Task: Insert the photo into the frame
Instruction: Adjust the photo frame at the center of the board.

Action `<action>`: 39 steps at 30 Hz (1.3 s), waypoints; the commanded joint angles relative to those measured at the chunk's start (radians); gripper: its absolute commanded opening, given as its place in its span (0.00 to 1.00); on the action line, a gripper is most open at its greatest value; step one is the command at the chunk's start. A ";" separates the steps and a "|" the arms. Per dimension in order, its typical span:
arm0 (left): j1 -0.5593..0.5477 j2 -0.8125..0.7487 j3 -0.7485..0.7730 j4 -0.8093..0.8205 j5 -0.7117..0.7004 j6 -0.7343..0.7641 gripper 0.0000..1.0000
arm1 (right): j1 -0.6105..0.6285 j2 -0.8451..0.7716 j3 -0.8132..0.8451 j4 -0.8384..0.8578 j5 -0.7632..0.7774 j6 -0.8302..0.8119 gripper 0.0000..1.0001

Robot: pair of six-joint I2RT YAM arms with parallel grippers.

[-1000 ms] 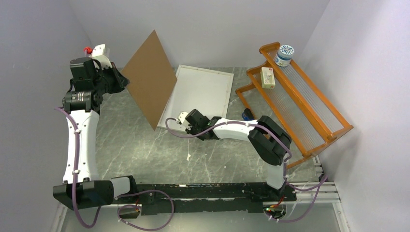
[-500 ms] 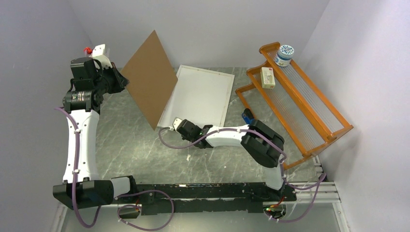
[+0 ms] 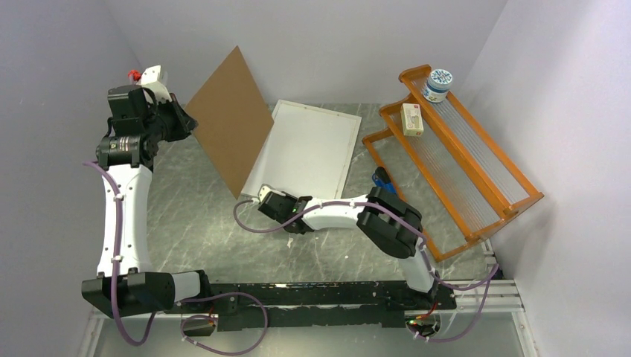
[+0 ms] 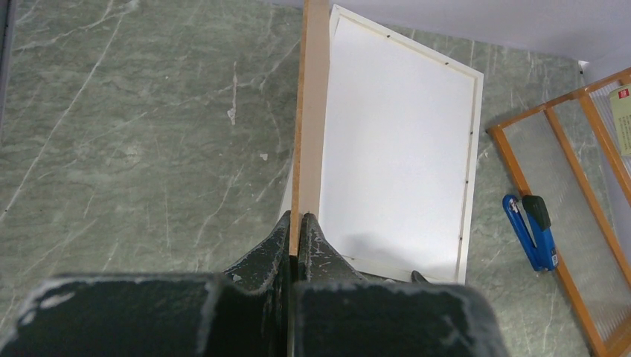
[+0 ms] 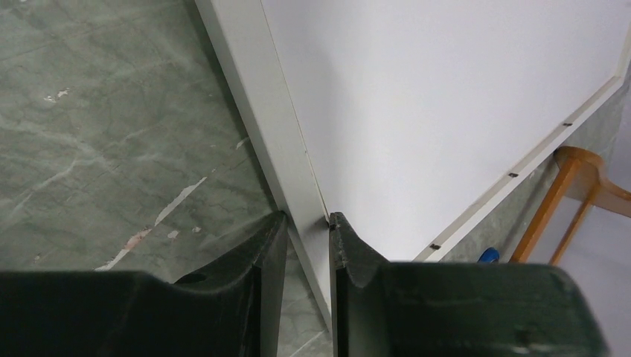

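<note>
The frame [image 3: 352, 149] lies flat at the back middle of the table, its thin pale rim [image 4: 470, 149] around a plain white sheet [image 3: 309, 145]. That sheet [image 4: 394, 149] looks like the photo lying face down; no printed side shows. My left gripper [image 3: 188, 124] is raised at the far left, shut [image 4: 298, 217] on the edge of the brown backing board [image 3: 231, 119], which it holds tilted above the frame's left side. My right gripper [image 3: 260, 199] is low at the frame's near-right corner. Its jaws [image 5: 306, 217] stand narrowly apart with the rim [image 5: 253, 89] running between them.
An orange wooden rack [image 3: 461, 149] fills the right side, with a white jar [image 3: 437, 84] and a small box [image 3: 411, 119] on its far end. A blue stapler-like tool [image 3: 381, 178] lies between rack and frame. Walls close in on the left, back and right.
My right gripper has turned almost in place at the frame's near edge, by its near-right corner. The frame stayed put. The left arm and board hardly moved.
</note>
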 commanded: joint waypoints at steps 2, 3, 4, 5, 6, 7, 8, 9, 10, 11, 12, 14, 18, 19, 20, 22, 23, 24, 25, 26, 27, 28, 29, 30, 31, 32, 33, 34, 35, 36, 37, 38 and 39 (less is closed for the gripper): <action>0.008 0.004 0.048 0.016 0.004 0.018 0.03 | 0.004 0.040 0.038 -0.038 -0.009 0.071 0.24; 0.008 0.005 0.048 0.017 0.006 0.017 0.03 | 0.000 0.038 0.041 -0.039 -0.014 0.070 0.24; 0.007 0.005 0.048 0.016 0.007 0.016 0.03 | -0.001 0.035 0.042 -0.040 -0.029 0.069 0.24; 0.007 0.007 0.047 0.015 0.007 0.018 0.03 | -0.005 0.027 0.038 -0.034 -0.045 0.066 0.23; 0.009 0.006 0.045 0.013 0.008 0.017 0.03 | -0.007 0.019 0.035 -0.031 -0.066 0.064 0.19; 0.009 0.006 0.043 0.015 0.006 0.016 0.03 | -0.009 0.014 0.033 -0.030 -0.081 0.065 0.16; 0.009 0.006 0.040 0.016 0.007 0.016 0.03 | -0.010 0.011 0.035 -0.030 -0.084 0.066 0.13; 0.011 0.006 0.038 0.017 0.010 0.015 0.03 | -0.011 0.013 0.037 -0.034 -0.082 0.067 0.12; 0.011 0.005 0.036 0.019 0.011 0.014 0.03 | -0.011 0.017 0.042 -0.038 -0.078 0.069 0.11; 0.011 0.006 0.033 0.020 0.016 0.013 0.03 | -0.010 0.022 0.045 -0.044 -0.073 0.071 0.10; 0.011 0.008 0.032 0.019 0.017 0.013 0.02 | -0.011 0.025 0.047 -0.045 -0.068 0.073 0.10; 0.012 0.009 0.030 0.019 0.018 0.012 0.02 | -0.010 0.019 0.043 -0.041 -0.062 0.077 0.08; 0.013 0.008 0.024 0.023 0.021 0.010 0.03 | -0.011 0.005 0.037 -0.037 -0.048 0.085 0.08; 0.013 0.008 0.022 0.025 0.023 0.010 0.03 | -0.010 0.002 0.036 -0.035 -0.050 0.085 0.08; 0.014 0.007 0.021 0.026 0.023 0.010 0.03 | -0.010 -0.002 0.034 -0.032 -0.046 0.084 0.09; 0.014 0.007 0.021 0.025 0.024 0.007 0.03 | -0.010 -0.010 0.030 -0.021 -0.043 0.082 0.09; 0.014 0.007 0.021 0.025 0.026 0.008 0.03 | -0.010 -0.014 0.029 -0.017 -0.040 0.081 0.07; 0.014 0.008 0.019 0.025 0.026 0.007 0.03 | -0.010 -0.017 0.029 -0.013 -0.042 0.078 0.05; 0.014 0.007 0.019 0.025 0.026 0.007 0.03 | -0.010 -0.017 0.029 -0.010 -0.045 0.076 0.03; 0.015 0.006 0.018 0.025 0.027 0.006 0.03 | -0.010 -0.017 0.034 -0.012 -0.045 0.075 0.02; 0.016 0.005 0.018 0.025 0.029 0.007 0.02 | -0.010 -0.015 0.037 -0.014 -0.042 0.078 0.02; 0.015 0.006 0.017 0.024 0.030 0.006 0.02 | -0.010 -0.014 0.039 -0.015 -0.044 0.078 0.04; 0.015 0.006 0.017 0.023 0.031 0.007 0.03 | -0.011 -0.015 0.037 -0.012 -0.047 0.078 0.06; 0.015 0.007 0.019 0.020 0.031 0.007 0.03 | -0.010 -0.018 0.038 -0.012 -0.044 0.083 0.11; 0.015 0.006 0.019 0.019 0.030 0.008 0.03 | -0.011 -0.022 0.039 -0.012 -0.040 0.091 0.18; 0.015 0.006 0.021 0.017 0.028 0.010 0.03 | -0.013 -0.030 0.040 -0.013 -0.040 0.100 0.26; 0.016 0.006 0.023 0.014 0.027 0.010 0.03 | -0.015 -0.043 0.037 -0.008 -0.041 0.108 0.34; 0.017 0.006 0.026 0.012 0.024 0.012 0.03 | -0.019 -0.061 0.028 0.003 -0.053 0.116 0.42; 0.018 0.006 0.032 0.010 0.022 0.013 0.03 | -0.027 -0.091 0.015 0.021 -0.079 0.127 0.49; 0.017 0.007 0.038 0.007 0.019 0.015 0.03 | -0.036 -0.125 -0.003 0.039 -0.109 0.138 0.54; 0.018 0.007 0.046 0.004 0.019 0.018 0.03 | -0.048 -0.162 -0.024 0.062 -0.144 0.145 0.59; 0.017 0.010 0.054 0.002 0.024 0.021 0.03 | -0.057 -0.215 -0.046 0.084 -0.175 0.148 0.64; 0.018 0.012 0.063 -0.001 0.028 0.026 0.02 | -0.064 -0.253 -0.070 0.108 -0.198 0.146 0.67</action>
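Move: At the right hand is the near bar of the photo frame, already pinched right of the bar's middle; the frame's middle lies about 15 cm ahead and 2 cm to the left, its near right corner some 7 cm right and 1 cm back. A blue stapler is roughly 20 cm right and 7 cm ahead. The brown board, held up by the left hand, has its middle about 20 cm left, 15 cm ahead and 24 cm higher. From the left hand the frame's middle is some 23 cm right, 7 cm ahead and 33 cm below. Keeping its pinch on the near bar, the right hand stays in place for about a second; then its fingers open clearly, let go and lift about 1.5 cm straight up off the bar, the wrist rolling some 10 degrees with the hand's left side rising. The left hand holds the brown board up, motionless. ##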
